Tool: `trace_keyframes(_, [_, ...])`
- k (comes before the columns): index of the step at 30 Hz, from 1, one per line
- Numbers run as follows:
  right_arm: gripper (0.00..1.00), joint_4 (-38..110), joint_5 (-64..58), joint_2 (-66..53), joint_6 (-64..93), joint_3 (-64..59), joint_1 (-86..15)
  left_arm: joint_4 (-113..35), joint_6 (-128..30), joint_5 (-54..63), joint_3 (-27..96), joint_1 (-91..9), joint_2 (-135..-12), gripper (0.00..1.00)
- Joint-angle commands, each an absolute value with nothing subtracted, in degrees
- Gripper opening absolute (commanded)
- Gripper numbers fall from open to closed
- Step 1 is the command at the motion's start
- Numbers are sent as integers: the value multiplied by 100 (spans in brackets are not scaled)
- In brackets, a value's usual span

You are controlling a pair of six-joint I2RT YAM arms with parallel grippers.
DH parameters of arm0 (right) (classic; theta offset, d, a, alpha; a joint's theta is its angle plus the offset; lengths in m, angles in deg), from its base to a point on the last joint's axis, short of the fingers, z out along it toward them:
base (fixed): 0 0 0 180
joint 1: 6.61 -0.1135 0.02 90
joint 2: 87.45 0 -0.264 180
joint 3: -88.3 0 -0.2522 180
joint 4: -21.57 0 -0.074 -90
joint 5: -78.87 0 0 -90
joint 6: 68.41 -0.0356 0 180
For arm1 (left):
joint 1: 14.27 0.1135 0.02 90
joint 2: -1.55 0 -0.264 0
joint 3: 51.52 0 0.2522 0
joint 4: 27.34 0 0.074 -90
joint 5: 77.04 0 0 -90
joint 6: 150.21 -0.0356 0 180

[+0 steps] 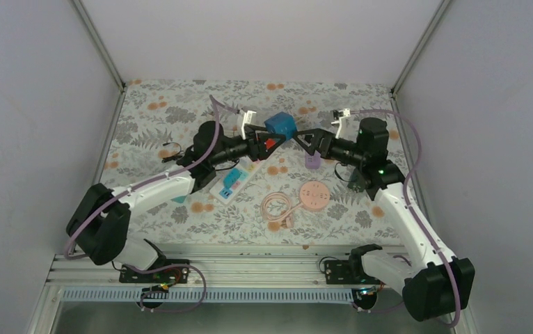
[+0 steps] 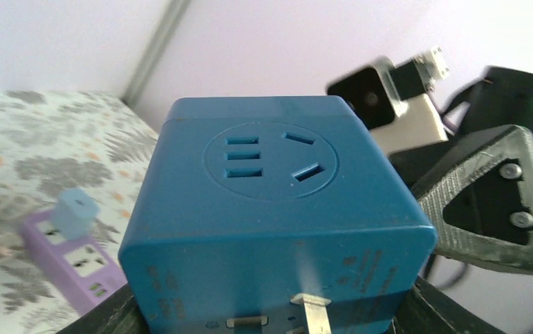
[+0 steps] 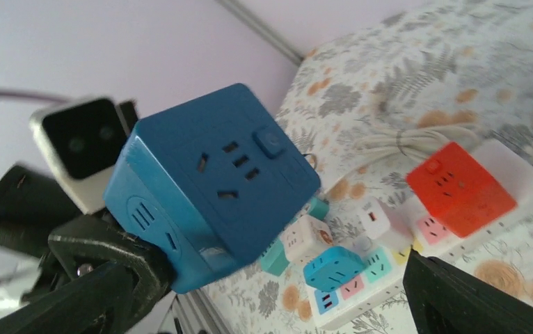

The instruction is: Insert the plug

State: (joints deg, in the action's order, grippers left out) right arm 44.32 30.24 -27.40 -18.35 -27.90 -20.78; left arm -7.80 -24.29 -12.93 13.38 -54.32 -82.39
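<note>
The plug [image 1: 280, 125] is a dark blue cube adapter held in the air over the middle of the table. My left gripper [image 1: 267, 136] is shut on it: in the left wrist view the plug [image 2: 277, 209] fills the frame, its metal prongs [image 2: 312, 309] point back at the camera, and dark fingers flank its lower corners. My right gripper [image 1: 304, 141] faces it from the right and stands open. In the right wrist view the plug [image 3: 208, 181] sits toward the left finger [image 3: 104, 285], far from the right one [image 3: 479, 299].
Below the plug lies a white power strip [image 3: 458, 236] carrying a red cube [image 3: 460, 188], a light blue cube [image 3: 333, 268] and one white adapter. A purple strip [image 2: 76, 264] lies under the right gripper. A pink round socket [image 1: 314, 196] with a coiled cable [image 1: 277, 207] lies nearer the front.
</note>
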Motion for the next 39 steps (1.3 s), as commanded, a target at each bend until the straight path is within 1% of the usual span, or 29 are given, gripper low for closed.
trace_keyframes(1, [100,4042,4163,-2905,-673,-2501,-2063,-1083,-2023,-3112,1712,-5216,-7927,54])
trace_keyframes(4, [99,3999,4645,-2847,-709,-2342,-2062,-1119,-1782,-3922,1843,-5093,-7842,51])
trace_keyframes(7, [97,4125,5390,-2683,-660,-2117,-2089,-907,-1572,-4486,1856,-5040,-7738,51])
trace_keyframes(11, [98,4080,5591,-2743,-823,-2155,-2156,-1197,-1762,-4889,2052,-5031,-7658,51])
trace_keyframes(15, [96,3935,5749,-2765,-987,-2186,-2316,-1226,-1746,-5082,2175,-5031,-7648,51])
trace_keyframes(18, [95,3793,6046,-2555,-1365,-2147,-2346,-1207,-1674,-5242,2254,-5031,-7720,51])
trace_keyframes(23, [93,3305,6041,-2562,-1675,-2250,-2436,-1763,-1944,-5303,2448,-5031,-7820,51])
trace_keyframes(27, [91,3233,5987,-2623,-1819,-2204,-2471,-2154,-2179,-5269,2541,-5031,-7856,51])
trace_keyframes(29, [87,3249,5917,-2656,-1822,-2212,-2480,-2176,-2185,-5269,2536,-5031,-7877,51])
trace_keyframes(35, [80,3304,5659,-2778,-1825,-2329,-2481,-2189,-2180,-5203,2508,-5001,-7891,51])
trace_keyframes(39, [68,3305,5644,-2853,-1890,-2383,-2480,-2280,-2236,-5103,2466,-4937,-7852,51])
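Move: The left hand already holds the blue plug. From the right hand, wide open, that plug lies about 7 cm left, 3 cm ahead and 2 cm higher. From the left hand, the open right gripper is roughly 9 cm right, 2 cm back and 2 cm lower. Far below, some 20 cm down, the red plug sits about 3 cm ahead and 1 cm left of the left hand, and the purple socket strip about 4 cm ahead and 5 cm right of the right hand. Keeping its pinch on the blue plug, the left hand draws it back about 9 cm and up 5, swinging some 35 degrees clockwise to face the right gripper. The right hand backs off and rises too, edges left and turns counter-clockwise some 30 degrees until its fingers straddle the plug's free end, then starts closing them; a squeeze can't be seen yet. ##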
